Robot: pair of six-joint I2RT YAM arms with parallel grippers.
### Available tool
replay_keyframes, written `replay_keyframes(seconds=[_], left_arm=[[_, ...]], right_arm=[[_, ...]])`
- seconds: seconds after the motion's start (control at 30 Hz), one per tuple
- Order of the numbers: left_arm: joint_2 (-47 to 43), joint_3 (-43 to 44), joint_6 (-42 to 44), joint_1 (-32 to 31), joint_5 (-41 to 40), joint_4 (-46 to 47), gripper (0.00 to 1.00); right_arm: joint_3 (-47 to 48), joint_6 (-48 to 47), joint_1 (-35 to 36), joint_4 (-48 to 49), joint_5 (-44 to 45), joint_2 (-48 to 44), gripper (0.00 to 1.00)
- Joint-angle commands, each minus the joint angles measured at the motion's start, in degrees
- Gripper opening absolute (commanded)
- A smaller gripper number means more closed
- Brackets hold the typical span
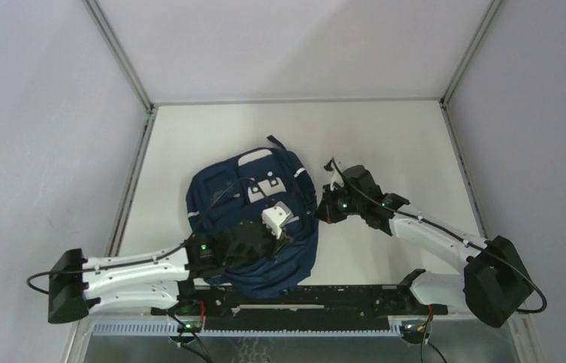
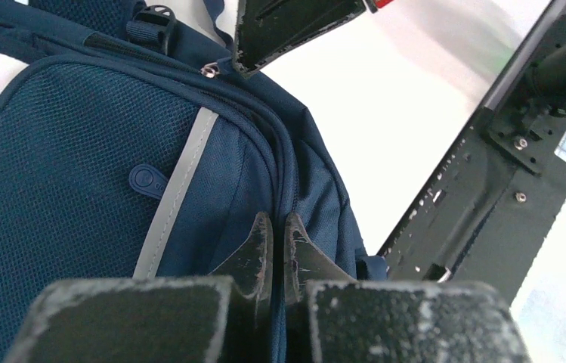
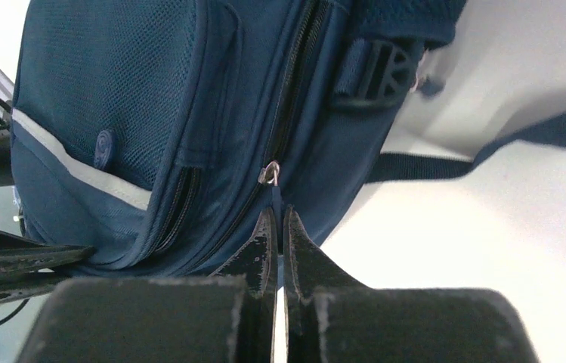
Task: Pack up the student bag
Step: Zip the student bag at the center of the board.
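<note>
The student bag (image 1: 253,219), a navy-blue backpack with white patches, lies flat in the middle of the table. My left gripper (image 1: 286,240) reaches over its near right part. In the left wrist view this gripper (image 2: 278,224) is shut, pinching a fold of the bag's blue fabric (image 2: 75,174) along the zipper seam. My right gripper (image 1: 325,212) sits at the bag's right edge. Seen from the right wrist, that gripper (image 3: 278,215) is shut on the blue zipper pull (image 3: 274,198) hanging under a small metal ring (image 3: 270,172).
A black rail (image 1: 325,299) runs along the near table edge in front of the bag; it also shows in the left wrist view as the rail (image 2: 484,197). A loose dark strap (image 3: 491,147) trails over the white table to the right. Grey walls enclose the table.
</note>
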Motion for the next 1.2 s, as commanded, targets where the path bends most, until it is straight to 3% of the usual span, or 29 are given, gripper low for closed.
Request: replay_keyframes(seconds=[0.0,0.37,0.7,0.8,1.0,1.07,1.1,1.17], left_arm=[[-7.70,-1.30,1.81,-0.94,5.20,-5.06,0.00],[-11.41,-2.36,-1.20,-0.94,10.84,-11.76,0.00],[-12.95,-2.56,-3.42,-1.19,11.92,-10.30,0.00],[-13.26,-2.36,-3.14,-1.29,10.83,-9.90,0.00],[-6.58,1.04,-1.45,-1.21,9.47,-5.66,0.00],[-2.66,3.85,-0.23,-0.97,3.05,-3.67,0.00],[-0.28,5.39,0.62,-0.39,-0.18,-2.59,0.00],[4.16,9.13,1.83,1.96,-2.16,-0.80,0.00]], right_arm=[[-0.50,-1.86,1.84,6.38,8.50,0.68,0.00],[-0.51,0.01,1.67,12.90,9.84,2.84,0.00],[3.67,1.05,0.07,20.71,13.19,7.91,0.00],[6.14,1.38,-0.71,18.91,14.55,9.59,0.00],[10.02,1.86,-1.31,15.13,16.87,9.47,0.00],[10.24,2.48,-2.51,13.55,17.17,9.18,0.00],[10.30,3.38,-4.11,11.69,17.18,8.70,0.06],[9.85,4.85,-6.54,8.30,17.24,6.34,0.44]])
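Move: Between the right fingers sits the zip pull, its slider about 1 cm ahead and 1 cm to the left. The zip is being drawn towards the white side band, some 13 cm ahead and 5 cm left; the buttoned white patch is roughly 8 cm ahead and 15 cm left, the light strip 8 cm left and 2 cm back. From the left hand, already pinching the bag's edge, the slider lies about 9 cm ahead and 9 cm right, slightly lower. Drawing the pinched zip pull along the bag's right side, the right hand edges left at first, then runs forward about 8 cm towards the white side band, rising a little late on, and begins opening its fingers at the end. The left hand keeps its pinch on the bag's edge, drawing back and left some 4 cm, holding there, then easing partly forward and right. ##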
